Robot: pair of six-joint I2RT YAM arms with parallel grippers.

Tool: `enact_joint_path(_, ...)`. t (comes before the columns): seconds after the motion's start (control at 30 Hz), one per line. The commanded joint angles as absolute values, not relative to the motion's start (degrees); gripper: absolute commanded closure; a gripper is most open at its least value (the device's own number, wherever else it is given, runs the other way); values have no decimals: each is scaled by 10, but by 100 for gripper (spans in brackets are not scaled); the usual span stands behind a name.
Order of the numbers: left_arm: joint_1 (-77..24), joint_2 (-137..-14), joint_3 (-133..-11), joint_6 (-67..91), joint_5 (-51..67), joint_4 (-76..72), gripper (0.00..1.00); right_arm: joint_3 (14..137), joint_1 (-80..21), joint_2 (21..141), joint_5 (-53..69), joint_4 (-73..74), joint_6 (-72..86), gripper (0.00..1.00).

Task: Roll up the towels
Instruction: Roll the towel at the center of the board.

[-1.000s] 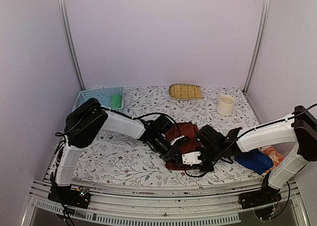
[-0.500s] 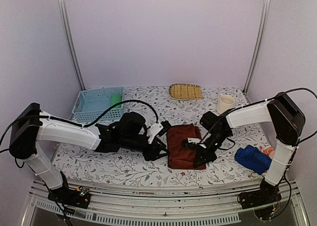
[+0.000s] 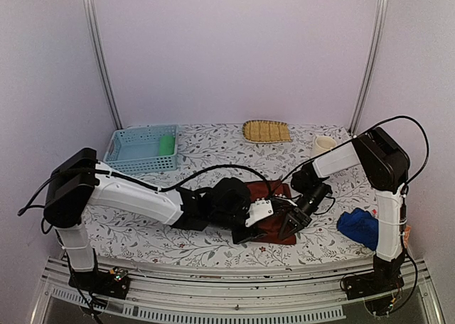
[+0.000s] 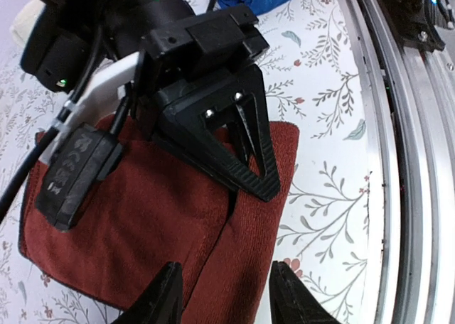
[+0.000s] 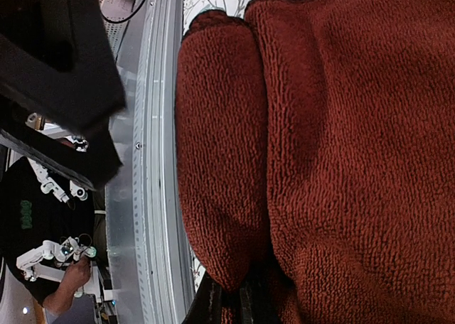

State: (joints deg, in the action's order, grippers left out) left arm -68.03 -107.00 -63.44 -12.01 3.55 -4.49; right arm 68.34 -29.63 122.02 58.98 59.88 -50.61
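The dark reddish-brown towel (image 3: 261, 192) lies mid-table with a fold rolled up along its near edge (image 4: 249, 217). My right gripper (image 5: 231, 300) is shut on that fold (image 5: 220, 146), pinching its end; from the left wrist it appears as a black wedge (image 4: 238, 146) pressed on the cloth. My left gripper (image 4: 229, 299) is open, its fingertips (image 4: 169, 295) standing either side of the fold. Both grippers (image 3: 274, 221) (image 3: 291, 224) meet at the towel's front. A blue towel (image 3: 359, 227) lies bunched at the right. A green towel (image 3: 167, 144) sits rolled in the basket.
The pale blue basket (image 3: 135, 148) stands at the back left, a yellow straw tray (image 3: 266, 131) at the back centre and a cream cup (image 3: 323, 148) at the back right. The metal table rail (image 4: 412, 125) runs close beside the towel's near edge.
My left gripper has swung right from beside the towel to its near edge, and its jaws have widened. The right gripper stays shut on the fold, shifted slightly forward.
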Motion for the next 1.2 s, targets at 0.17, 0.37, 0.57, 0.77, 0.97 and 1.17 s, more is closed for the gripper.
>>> enact_joint_path(0.17,-682,-1162,-713,-187,124,30,59,687,-300,1238,585,608,-500,95)
enact_joint_path(0.37,-683,-1183,-721,-175,107,41,74,689,-300,1238,584,606,-499,95)
enact_joint_path(0.57,-680,-1186,-730,-146,120,53,97,689,-300,1199,572,614,-501,83)
enact_joint_path(0.77,-664,-1199,-765,-82,197,129,100,671,-295,995,503,578,-475,58)
enact_joint_path(0.97,-625,-1232,-782,60,349,147,100,637,-295,829,436,506,-406,60)
enact_joint_path(1.17,-588,-1276,-823,181,460,148,100,516,-313,692,402,406,-390,62)
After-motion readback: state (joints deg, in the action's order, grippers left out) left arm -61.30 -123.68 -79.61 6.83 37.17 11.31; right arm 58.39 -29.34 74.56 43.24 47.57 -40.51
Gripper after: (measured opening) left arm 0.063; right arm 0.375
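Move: The left half of the towel's rolled near edge lies about 5 cm below my open left hand, 2 cm to its right and 1 cm back. The flat part of the towel is centred some 11 cm ahead, 3 cm right and 7 cm below that hand. My right hand already pinches the roll between its fingers, with that left half about 6 cm to its left. The blue towel lies roughly 25 cm right of the right hand and 3 cm ahead. While my right hand keeps its pinch on the roll, I lower my left about 5 cm onto the roll's left half and close on it. Then my right fingers open, let go and rise some 15 cm clear, turning back as they go, while my left keeps its pinch, drawing back 2 cm and twisting the roll forward, away from me, some 35 degrees. ##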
